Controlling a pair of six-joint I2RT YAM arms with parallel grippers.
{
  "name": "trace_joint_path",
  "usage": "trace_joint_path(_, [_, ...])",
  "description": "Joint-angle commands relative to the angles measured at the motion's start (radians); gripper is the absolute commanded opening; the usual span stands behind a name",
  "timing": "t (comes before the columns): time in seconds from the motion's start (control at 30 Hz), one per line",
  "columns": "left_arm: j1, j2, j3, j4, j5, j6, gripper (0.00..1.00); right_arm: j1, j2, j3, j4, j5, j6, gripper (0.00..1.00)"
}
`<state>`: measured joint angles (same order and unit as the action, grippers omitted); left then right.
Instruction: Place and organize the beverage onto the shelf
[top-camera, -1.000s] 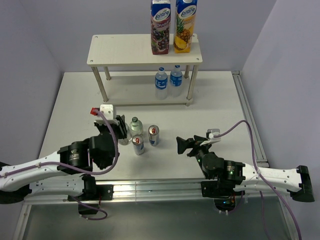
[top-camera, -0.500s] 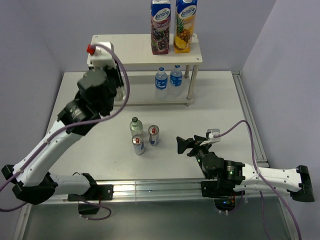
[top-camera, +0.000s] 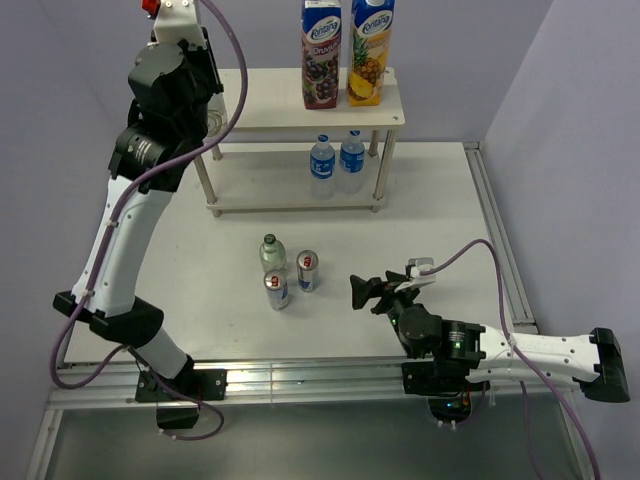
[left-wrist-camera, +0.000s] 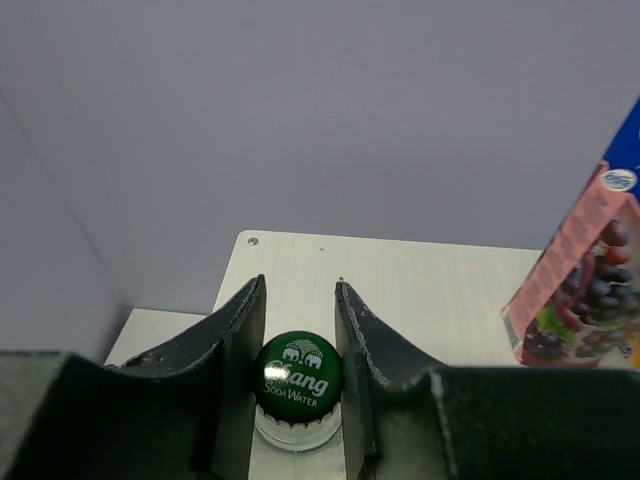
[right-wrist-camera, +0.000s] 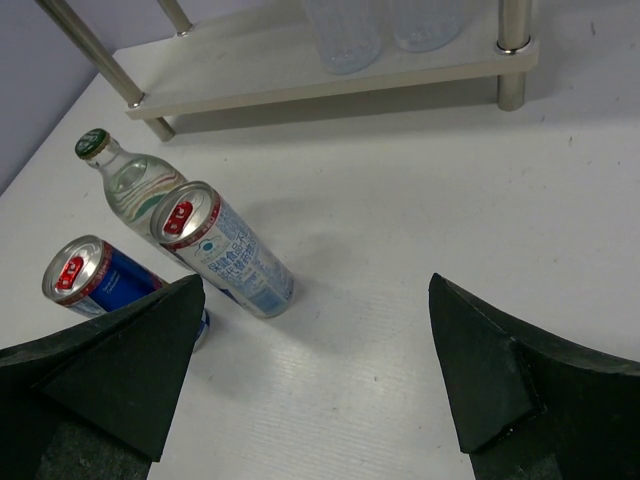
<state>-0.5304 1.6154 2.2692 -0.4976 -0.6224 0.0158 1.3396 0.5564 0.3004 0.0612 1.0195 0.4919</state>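
My left gripper (left-wrist-camera: 298, 335) is shut on a green-capped glass bottle (left-wrist-camera: 298, 377), gripped just under the cap. It hangs over the left end of the shelf's top board (left-wrist-camera: 420, 285). From above, the left gripper (top-camera: 210, 118) sits at that left end of the shelf (top-camera: 270, 105), and the arm hides the held bottle. Two blue-capped water bottles (top-camera: 322, 165) (top-camera: 351, 155) stand on the lower board. On the table stand another glass bottle (top-camera: 271, 253) and two cans (top-camera: 308, 270) (top-camera: 277, 290). My right gripper (top-camera: 362, 290) (right-wrist-camera: 315, 370) stands open and empty, just right of the cans (right-wrist-camera: 225, 250).
Two tall juice cartons (top-camera: 322, 52) (top-camera: 369, 50) stand on the right half of the top board; the grape one (left-wrist-camera: 585, 280) shows right of the held bottle. The lavender walls close in behind and left of the shelf. A metal rail (top-camera: 500, 240) borders the table's right side.
My left arm has risen from the table beside the cans to the left end of the shelf's top board, carrying the glass bottle. The right arm has barely shifted.
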Motion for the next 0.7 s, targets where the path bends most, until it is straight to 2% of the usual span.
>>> trace_joint_path(0.0, [0.069,0.023,0.096,0.093,0.102,-0.046,0.0,0.009,-0.006,-0.014,0.034,0.01,-0.003,1.0])
trace_joint_path(0.2, [0.142,0.084,0.118,0.151,0.154,-0.059,0.0,0.007,-0.01,-0.02,0.046,-0.001,-0.012,1.0])
trace_joint_path(0.47, [0.156,0.133,0.153,0.206,0.162,-0.033,0.0,0.009,0.027,-0.009,0.051,-0.002,-0.015,1.0])
trace_joint_path(0.67, [0.167,0.155,0.102,0.252,0.153,-0.027,0.0,0.009,0.025,-0.01,0.049,0.002,-0.013,1.0])
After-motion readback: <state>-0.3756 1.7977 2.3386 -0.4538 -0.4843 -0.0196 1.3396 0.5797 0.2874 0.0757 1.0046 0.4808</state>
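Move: The left hand already grips the glass soda bottle by its neck; the free spot at the left end of the top shelf lies about 10 cm ahead, level sideways, some 20 cm below. From this hand the grape carton stands about 12 cm ahead and 23 cm right, the pineapple carton 12 cm ahead and 33 cm right, both middles some 8 cm lower. From the right hand that spot is roughly 32 cm ahead, 35 cm left, 18 cm up. Left hand carries the gripped bottle about 8 cm forward and 4 cm down, in over the top shelf's left end. ##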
